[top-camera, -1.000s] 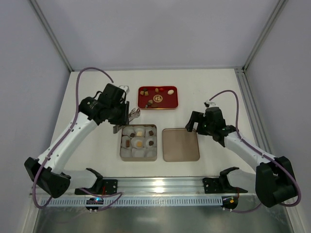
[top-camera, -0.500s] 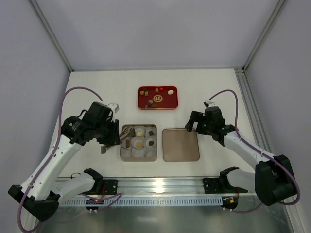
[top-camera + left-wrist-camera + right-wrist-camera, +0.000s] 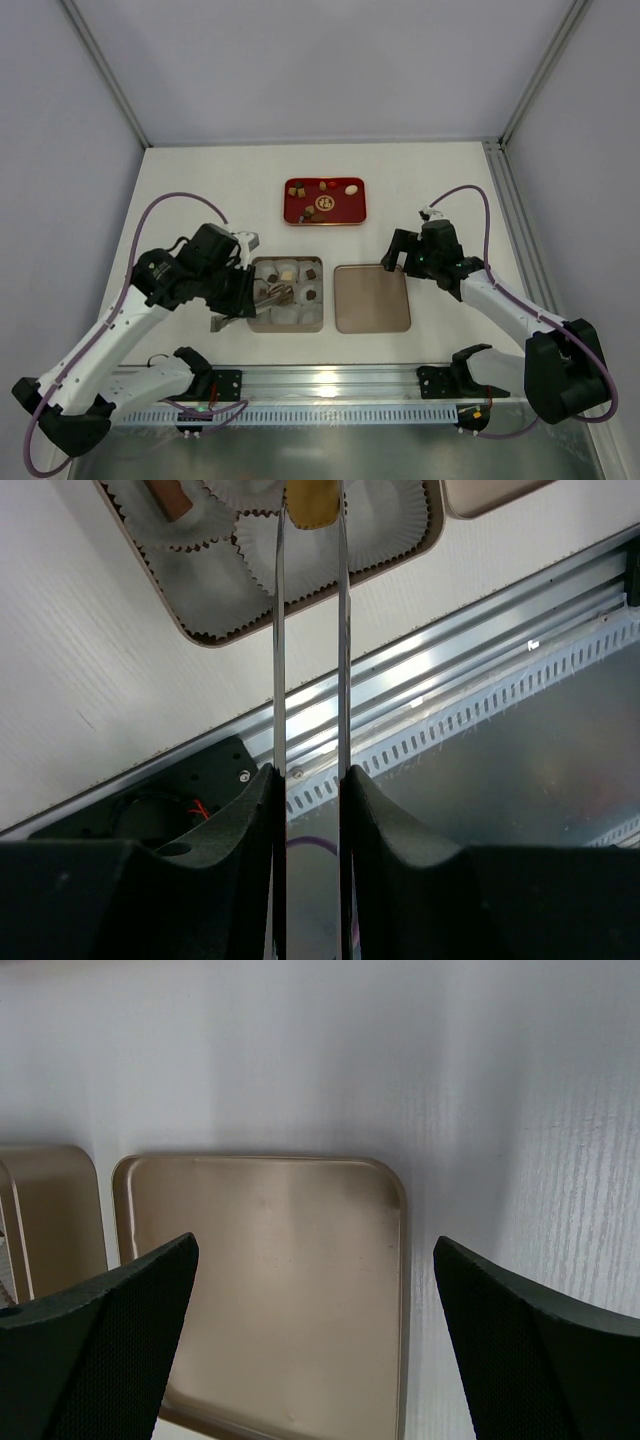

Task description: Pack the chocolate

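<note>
My left gripper (image 3: 240, 300) (image 3: 310, 775) is shut on a pair of thin metal tongs (image 3: 277, 660). Pinched between the tongs' tips is a tan chocolate (image 3: 312, 505), over the white paper cups of the gold tin (image 3: 322, 315) (image 3: 200, 640). A brown chocolate (image 3: 170, 495) lies in a neighbouring cup, and others (image 3: 311, 295) sit in the tin. More chocolates (image 3: 351, 189) lie on the red tray (image 3: 340, 212) behind. My right gripper (image 3: 400, 252) (image 3: 315, 1290) hovers open above the tin's flat lid (image 3: 372, 298) (image 3: 270, 1280), with nothing between its fingers.
The lid lies just right of the tin. A metal rail (image 3: 330, 380) (image 3: 420, 680) with the arm bases runs along the near table edge. Frame posts (image 3: 100, 80) stand at the back corners.
The left arm drew back from near the red tray, swung left and towards the rail, then brought the tongs over the tin. The right arm has not moved.
</note>
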Controlling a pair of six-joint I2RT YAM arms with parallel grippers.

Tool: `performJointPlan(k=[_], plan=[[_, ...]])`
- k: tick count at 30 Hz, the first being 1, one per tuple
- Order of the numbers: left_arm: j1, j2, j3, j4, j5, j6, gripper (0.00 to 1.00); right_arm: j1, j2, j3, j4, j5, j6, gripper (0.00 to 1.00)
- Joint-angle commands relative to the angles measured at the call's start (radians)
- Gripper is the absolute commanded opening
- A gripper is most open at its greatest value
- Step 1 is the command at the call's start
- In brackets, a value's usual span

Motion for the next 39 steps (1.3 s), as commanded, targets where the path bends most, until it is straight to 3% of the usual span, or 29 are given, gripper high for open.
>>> performJointPlan(k=[1,10,39], plan=[[-0.036,0.021,0.011,0.056,0.044,-0.020,0.28,0.004,-0.020,0.034,0.008,0.016,0.005,1.00],[-0.165,0.086,0.006,0.120,0.027,-0.057,0.28,0.004,-0.045,0.020,-0.001,0.026,0.008,1.00],[-0.226,0.149,-0.072,0.215,0.023,-0.087,0.30,0.004,-0.075,-0.007,-0.003,0.031,0.013,1.00]])
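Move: The left hand holds tweezers with a golden chocolate at their tips. The empty near-right paper cup of the box lies about 12 cm to its right, 6 cm ahead and some 16 cm below. At that level, the empty near-middle cup is 5 cm left of this cup, the dark chocolate 5 cm beyond it, and the flat lid's middle 16 cm right and 4 cm farther out. From the right hand the cup is about 22 cm left, 11 cm back and 6 cm lower. To the right across the box's near row goes the left hand, quickly at first for about 4 cm, then more slowly as it sinks some 3 cm over the near-right cup, about 5 cm sideways in all. It swings clockwise by roughly 10 degrees, while its fingers keep their hold on the tweezers and the tips keep pinching the golden chocolate. ##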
